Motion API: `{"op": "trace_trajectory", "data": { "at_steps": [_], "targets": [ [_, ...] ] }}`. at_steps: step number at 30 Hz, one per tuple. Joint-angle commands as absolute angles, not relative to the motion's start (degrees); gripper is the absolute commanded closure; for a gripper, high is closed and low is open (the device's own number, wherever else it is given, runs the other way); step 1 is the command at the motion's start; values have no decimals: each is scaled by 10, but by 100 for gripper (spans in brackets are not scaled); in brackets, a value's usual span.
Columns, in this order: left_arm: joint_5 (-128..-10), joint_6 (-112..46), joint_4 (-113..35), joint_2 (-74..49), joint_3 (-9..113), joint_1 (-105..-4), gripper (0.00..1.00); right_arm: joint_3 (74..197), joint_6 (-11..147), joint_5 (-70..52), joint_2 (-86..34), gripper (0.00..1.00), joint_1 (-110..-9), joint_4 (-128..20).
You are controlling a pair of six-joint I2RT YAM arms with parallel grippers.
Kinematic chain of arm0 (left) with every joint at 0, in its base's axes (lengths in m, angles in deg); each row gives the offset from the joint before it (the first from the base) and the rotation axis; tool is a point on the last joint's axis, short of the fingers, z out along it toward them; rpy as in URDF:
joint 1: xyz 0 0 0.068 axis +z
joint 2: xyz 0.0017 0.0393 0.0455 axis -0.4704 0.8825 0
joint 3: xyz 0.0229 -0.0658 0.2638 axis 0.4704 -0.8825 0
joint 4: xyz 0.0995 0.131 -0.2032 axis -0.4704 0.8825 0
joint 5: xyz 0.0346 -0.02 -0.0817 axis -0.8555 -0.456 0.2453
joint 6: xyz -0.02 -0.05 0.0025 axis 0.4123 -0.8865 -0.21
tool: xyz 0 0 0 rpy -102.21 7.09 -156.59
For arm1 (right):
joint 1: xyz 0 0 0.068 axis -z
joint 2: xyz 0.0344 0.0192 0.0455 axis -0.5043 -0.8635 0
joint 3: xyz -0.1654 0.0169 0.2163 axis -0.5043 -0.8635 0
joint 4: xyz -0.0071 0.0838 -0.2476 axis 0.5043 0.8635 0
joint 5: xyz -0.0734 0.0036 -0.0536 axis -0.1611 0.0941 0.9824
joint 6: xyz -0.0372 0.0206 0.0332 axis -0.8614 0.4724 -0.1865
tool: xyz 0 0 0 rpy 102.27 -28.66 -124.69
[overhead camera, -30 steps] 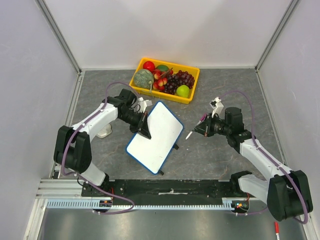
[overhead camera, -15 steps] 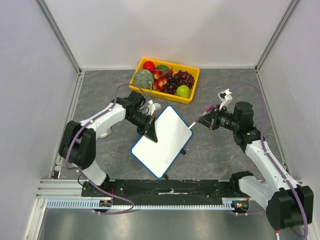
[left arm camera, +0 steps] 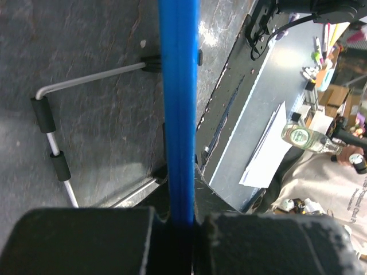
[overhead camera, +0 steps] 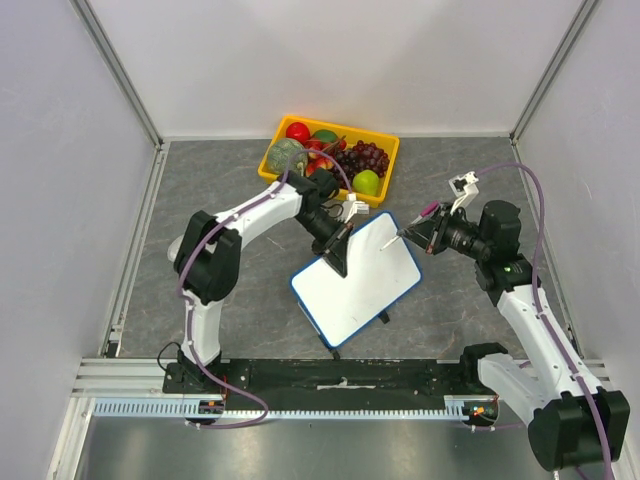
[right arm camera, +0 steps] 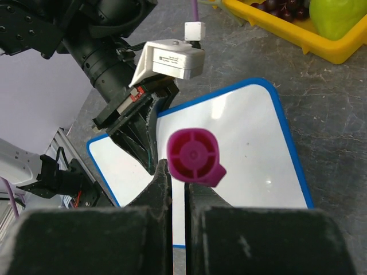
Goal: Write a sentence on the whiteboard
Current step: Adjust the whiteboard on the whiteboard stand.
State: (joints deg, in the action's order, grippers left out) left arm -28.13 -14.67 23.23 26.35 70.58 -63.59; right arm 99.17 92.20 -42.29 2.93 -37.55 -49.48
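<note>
The whiteboard (overhead camera: 360, 285) is a white panel with a blue rim, held tilted above the middle of the table. My left gripper (overhead camera: 338, 256) is shut on its upper left edge; in the left wrist view the blue rim (left arm camera: 178, 109) runs edge-on into the closed jaws (left arm camera: 179, 220). My right gripper (overhead camera: 418, 233) is shut on a marker (overhead camera: 398, 238) whose tip is over the board's white face. The marker's magenta end (right arm camera: 195, 157) fills the right wrist view above the fingers (right arm camera: 178, 175). No sentence is in view on the board's face (right arm camera: 241, 149).
A yellow fruit basket (overhead camera: 384, 197) with grapes, a melon and apples stands at the back, just beyond the board. The board's wire stand legs (left arm camera: 51, 143) hang under it. Grey walls close in the table on three sides.
My left arm has carried the whiteboard to the right. My right gripper has drawn back a little to the right, and the marker tip now lies over the board's white face.
</note>
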Motion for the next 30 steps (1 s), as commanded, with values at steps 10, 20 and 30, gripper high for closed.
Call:
{"op": "trace_trajectory", "data": {
  "at_steps": [10,20,30],
  "targets": [
    [-355,-10,298,303,820,-685,98,1027,926,-444,41,100,-359,-484],
    [-358,-20,328,227,867,-669,98,1031,935,-451,48,100,-359,-485],
    [-290,-29,336,156,863,-623,98,1031,938,-456,50,100,-359,-485]
  ]
}}
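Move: The left hand already grips the whiteboard by its upper-left rim; the board's middle lies about 4 cm back, 4 cm to the right and 4 cm below. The wire whiteboard stand sits under it, some 6 cm back, 3 cm right and 10 cm down. The fruit box is roughly 22 cm ahead, about 1 cm left and 8 cm below. From the right hand, the stand is about 9 cm back, 11 cm left and 18 cm below. Still pinching the whiteboard's rim, the left hand first eases about 2 cm to the right, then lifts about 7 cm, drawing the board up away from the stand while coming back left and drifting some 2 cm forward. The wrist tilts nearly 20 degrees during the lift, so the fingers point more steeply down; they stay shut throughout. ##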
